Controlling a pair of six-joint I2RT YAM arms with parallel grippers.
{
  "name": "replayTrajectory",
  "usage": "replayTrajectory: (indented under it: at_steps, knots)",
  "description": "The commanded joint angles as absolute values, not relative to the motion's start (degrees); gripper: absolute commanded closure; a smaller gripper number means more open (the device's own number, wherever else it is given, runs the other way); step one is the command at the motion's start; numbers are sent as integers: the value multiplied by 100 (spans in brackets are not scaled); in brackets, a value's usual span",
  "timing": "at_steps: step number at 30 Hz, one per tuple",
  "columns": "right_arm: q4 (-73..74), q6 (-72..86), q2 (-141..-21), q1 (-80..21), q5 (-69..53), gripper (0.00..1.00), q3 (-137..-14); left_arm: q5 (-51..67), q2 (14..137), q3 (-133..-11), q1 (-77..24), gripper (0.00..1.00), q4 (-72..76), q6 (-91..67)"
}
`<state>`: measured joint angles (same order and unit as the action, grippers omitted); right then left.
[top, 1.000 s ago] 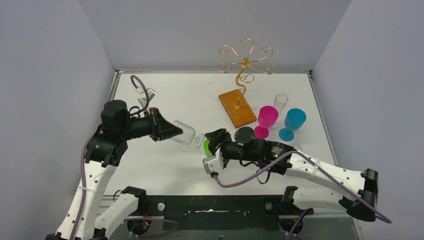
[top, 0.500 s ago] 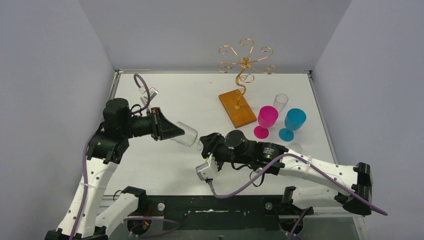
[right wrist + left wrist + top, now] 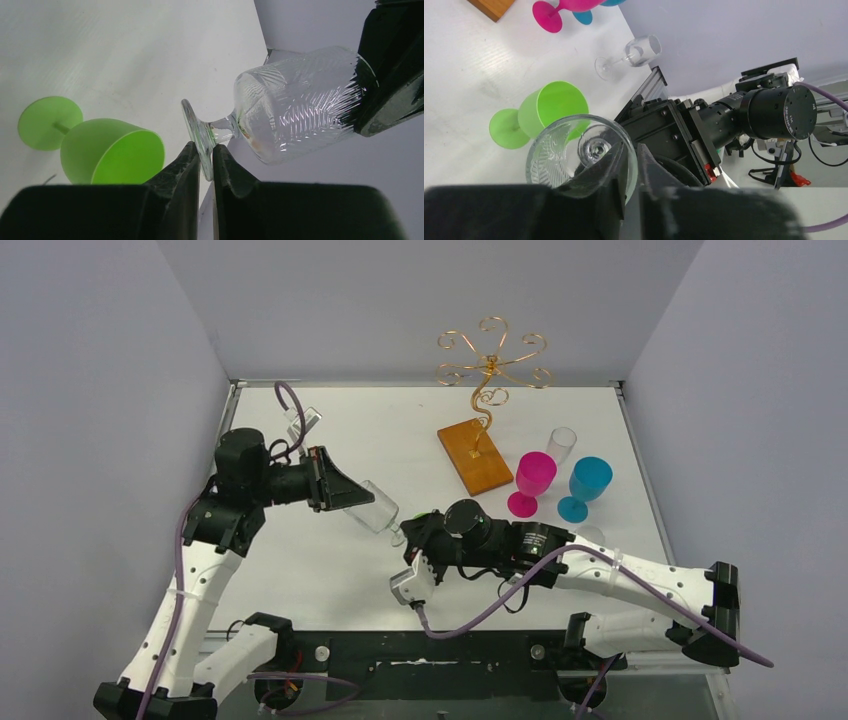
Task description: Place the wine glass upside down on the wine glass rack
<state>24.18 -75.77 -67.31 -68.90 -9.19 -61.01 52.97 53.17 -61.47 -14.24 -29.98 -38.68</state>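
The wine glass (image 3: 375,508) is clear and patterned, and hangs on its side above the table between both arms. My left gripper (image 3: 345,498) is shut on its rim, one finger inside the bowl (image 3: 554,155) and one outside. My right gripper (image 3: 206,155) is shut on the thin edge of the glass's foot (image 3: 197,130), with the bowl (image 3: 295,105) stretching away toward the left gripper. The wine glass rack (image 3: 492,360), gold wire with curled arms, stands on a wooden base (image 3: 474,455) at the back, apart from both grippers.
A green glass (image 3: 110,155) stands upright on the table under the right gripper. Pink (image 3: 533,480), blue (image 3: 587,485) and clear (image 3: 561,445) glasses stand right of the rack base. Another clear glass (image 3: 634,52) stands near the right edge.
My right gripper has moved left to the glass's foot and closed on it. The left arm has shifted slightly right with the glass, tilting it.
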Motion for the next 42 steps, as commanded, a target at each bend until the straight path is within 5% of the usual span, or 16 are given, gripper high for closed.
replayTrajectory:
  at_steps: [1, 8, 21, 24, 37, 42]
  knots:
    - [2139, -6727, -6828, -6880, -852, 100, -6555, 5343, 5373, -6124, -1391, 82, -1767, -4346]
    - [1732, -5901, -6917, -6824, -527, 100, -6509, 4911, 5412, -6035, -1372, 50, -952, -4624]
    - [1151, -2566, -6993, -5936, -614, 100, -7010, 3080, 5165, -6317, -1345, 32, -1571, -3597]
    - [944, -1522, -6895, -5678, -650, 100, -6958, 2736, 5031, -6275, -1344, 18, -1703, -3407]
    - [646, 3240, -6692, -4841, -653, 100, -7184, 961, 4554, -4536, -1345, 16, -1532, -2016]
    - [567, 4267, -6821, -4626, -917, 100, -7189, 1199, 4577, -4239, -1325, 16, -1281, -2031]
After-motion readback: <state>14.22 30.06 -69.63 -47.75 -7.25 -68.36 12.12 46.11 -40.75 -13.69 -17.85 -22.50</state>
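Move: The left hand holds the wine glass by its bowl, the glass's middle some 4 cm to its right, 2 cm back and 4 cm below; the green goblet is about 6 cm ahead, 10 cm right and 25 cm below. From the right hand, already pinching the foot, the rack's middle lies roughly 33 cm ahead, 17 cm right and 8 cm below, the green goblet 8 cm ahead, 4 cm right and 17 cm below. Left opens, retreats forward-left, then down; right rolls and takes the glass 9 cm forward and up towards rack. ##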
